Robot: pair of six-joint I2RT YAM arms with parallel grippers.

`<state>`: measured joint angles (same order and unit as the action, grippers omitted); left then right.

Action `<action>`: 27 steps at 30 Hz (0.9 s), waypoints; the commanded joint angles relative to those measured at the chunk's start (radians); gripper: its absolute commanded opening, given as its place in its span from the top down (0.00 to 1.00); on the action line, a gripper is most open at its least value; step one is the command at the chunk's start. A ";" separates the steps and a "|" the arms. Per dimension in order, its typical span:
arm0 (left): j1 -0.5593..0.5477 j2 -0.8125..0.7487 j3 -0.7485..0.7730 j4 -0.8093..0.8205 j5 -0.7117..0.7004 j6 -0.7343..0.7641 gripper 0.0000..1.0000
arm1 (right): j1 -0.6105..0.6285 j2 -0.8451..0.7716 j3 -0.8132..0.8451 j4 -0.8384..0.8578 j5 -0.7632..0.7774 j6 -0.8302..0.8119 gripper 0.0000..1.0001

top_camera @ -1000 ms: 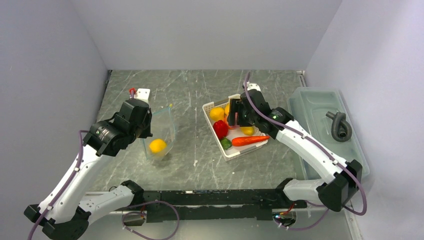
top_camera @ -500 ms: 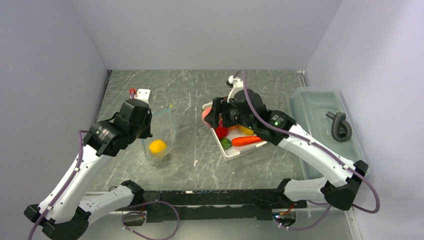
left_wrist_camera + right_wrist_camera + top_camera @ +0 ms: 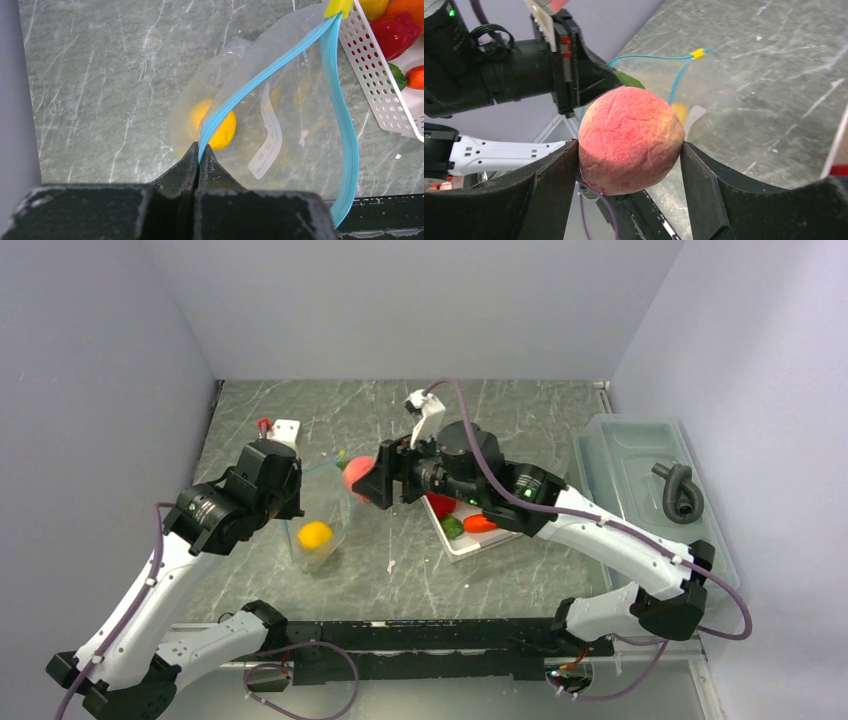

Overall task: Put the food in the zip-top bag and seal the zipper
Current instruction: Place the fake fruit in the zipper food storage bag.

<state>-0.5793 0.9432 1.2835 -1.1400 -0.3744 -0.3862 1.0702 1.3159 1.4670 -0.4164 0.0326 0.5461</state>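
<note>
The clear zip-top bag (image 3: 330,508) stands on the table with a yellow fruit (image 3: 315,534) inside. My left gripper (image 3: 199,152) is shut on the teal-blue zipper (image 3: 270,75) and holds the mouth up and open. My right gripper (image 3: 630,150) is shut on a pink-red peach (image 3: 630,140) with a green leaf. In the top view the peach (image 3: 358,477) hangs just right of the bag's mouth, by the yellow slider (image 3: 697,53). More food lies in the white basket (image 3: 466,543): a red pepper (image 3: 440,504), a green piece (image 3: 452,527) and a carrot (image 3: 482,523).
A translucent lidded bin (image 3: 640,455) with a grey hose piece (image 3: 680,490) on it stands along the right edge. A small white block (image 3: 285,427) is part of the left gripper. The right arm reaches over the basket and hides part of it.
The right arm lifted the peach out of the basket and carried it left to the bag's mouth. The left arm and bag stayed put.
</note>
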 commanded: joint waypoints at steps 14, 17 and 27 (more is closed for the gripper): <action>0.001 -0.030 0.042 -0.004 0.035 0.009 1.00 | 0.128 0.230 0.204 0.046 0.047 -0.023 0.57; 0.001 -0.033 0.045 -0.009 0.036 0.009 1.00 | 0.132 0.271 0.232 0.017 0.077 -0.022 0.58; 0.001 -0.046 0.044 -0.014 0.058 0.013 1.00 | 0.134 0.390 0.312 -0.083 0.174 -0.020 0.58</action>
<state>-0.5793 0.9123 1.2903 -1.1534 -0.3351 -0.3855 1.1995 1.6779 1.7039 -0.4622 0.1364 0.5415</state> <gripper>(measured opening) 0.012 0.726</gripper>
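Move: The bag's open mouth lies about 8 cm to the left of the right hand, which already holds the peach, some 2 cm ahead and 9 cm below. The yellow slider is roughly 7 cm ahead, 5 cm left and 9 cm down; the yellow fruit in the bag is about 12 cm left, 4 cm ahead and 26 cm down. From the left hand, pinching the zipper, the mouth's middle is some 5 cm right and 2 cm ahead, about level. The peach is carried left by about 9 cm towards the left gripper and over the bag's mouth, its leftward travel easing off as it sinks faster, some 6 cm down in all. The right hand keeps its grip and tips its fingers roughly 10 degrees further down towards the opening, while the left keeps the zipper edge pinched and almost still. ##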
